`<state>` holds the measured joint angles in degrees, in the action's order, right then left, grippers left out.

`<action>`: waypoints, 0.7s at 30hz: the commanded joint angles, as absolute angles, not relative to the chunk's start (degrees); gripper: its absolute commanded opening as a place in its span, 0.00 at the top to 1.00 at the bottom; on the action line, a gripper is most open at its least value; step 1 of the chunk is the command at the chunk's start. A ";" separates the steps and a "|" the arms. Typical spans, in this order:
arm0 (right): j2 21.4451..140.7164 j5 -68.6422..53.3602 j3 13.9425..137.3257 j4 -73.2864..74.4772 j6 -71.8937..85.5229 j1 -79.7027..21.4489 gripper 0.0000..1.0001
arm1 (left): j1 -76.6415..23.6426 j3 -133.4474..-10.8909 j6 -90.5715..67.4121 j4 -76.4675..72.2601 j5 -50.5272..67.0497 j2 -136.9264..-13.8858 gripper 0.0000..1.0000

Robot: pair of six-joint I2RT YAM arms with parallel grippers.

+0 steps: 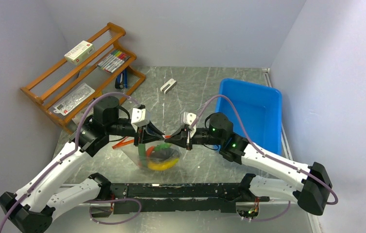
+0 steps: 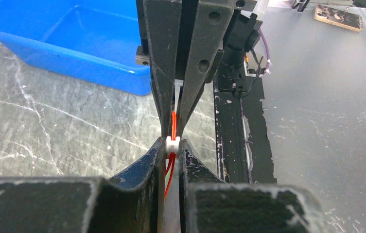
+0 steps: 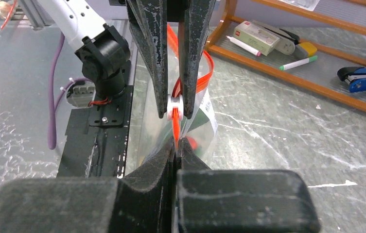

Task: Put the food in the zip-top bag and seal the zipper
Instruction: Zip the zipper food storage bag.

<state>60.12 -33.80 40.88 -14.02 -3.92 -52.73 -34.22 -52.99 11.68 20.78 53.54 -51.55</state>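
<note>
The zip-top bag (image 1: 144,158) hangs between my two grippers over the middle of the table. Through its clear plastic I see the food: a yellow banana-like piece (image 1: 164,165), a green pod (image 1: 161,147) and a dark piece. My left gripper (image 1: 157,134) is shut on the zipper's small white slider (image 2: 172,143), with the red-orange zipper (image 2: 173,121) running through it. Facing it tip to tip, my right gripper (image 1: 175,136) is shut on the zipper strip (image 3: 176,127) at the bag's edge. Beyond the left fingers (image 3: 154,68) the strip loops loosely.
A blue bin (image 1: 251,109) stands at the right back. A wooden rack (image 1: 81,77) with markers, a box and a blue stapler (image 3: 363,77) fills the left back. A small white piece (image 1: 168,86) lies at the back centre. A black rail (image 1: 181,191) runs along the near edge.
</note>
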 commanded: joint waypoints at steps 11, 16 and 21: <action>56.98 -33.57 39.08 -17.50 -4.53 -52.57 1.00 | -33.93 -53.92 14.09 24.08 50.18 -50.44 0.93; 58.09 -32.96 39.99 -16.36 -3.87 -52.60 0.87 | -33.97 -53.71 13.60 23.04 50.41 -50.19 0.93; 59.66 -35.08 40.65 -16.93 -3.17 -52.63 0.77 | -33.91 -53.20 13.53 21.73 50.69 -49.90 0.93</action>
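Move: The left fingers already hold the white zipper slider; the open end of the orange bag mouth trails about 15 cm to their left and 2 cm back, some 3 cm lower. The bagged food hangs roughly 12 cm below them, 1 cm to the left and 2 cm back. From the right hand, still shut on the orange strip's end, the slider is about 3 cm to the left and 1 cm higher, straight across. The right fingers let go of the orange strip's end, parting from fully shut to about a fifth open late on, while that hand stays almost in place. The left hand keeps its pinch on the slider and eases only about half a centimetre right towards the right fingertips, sinking and creeping forward a touch, then holds. ##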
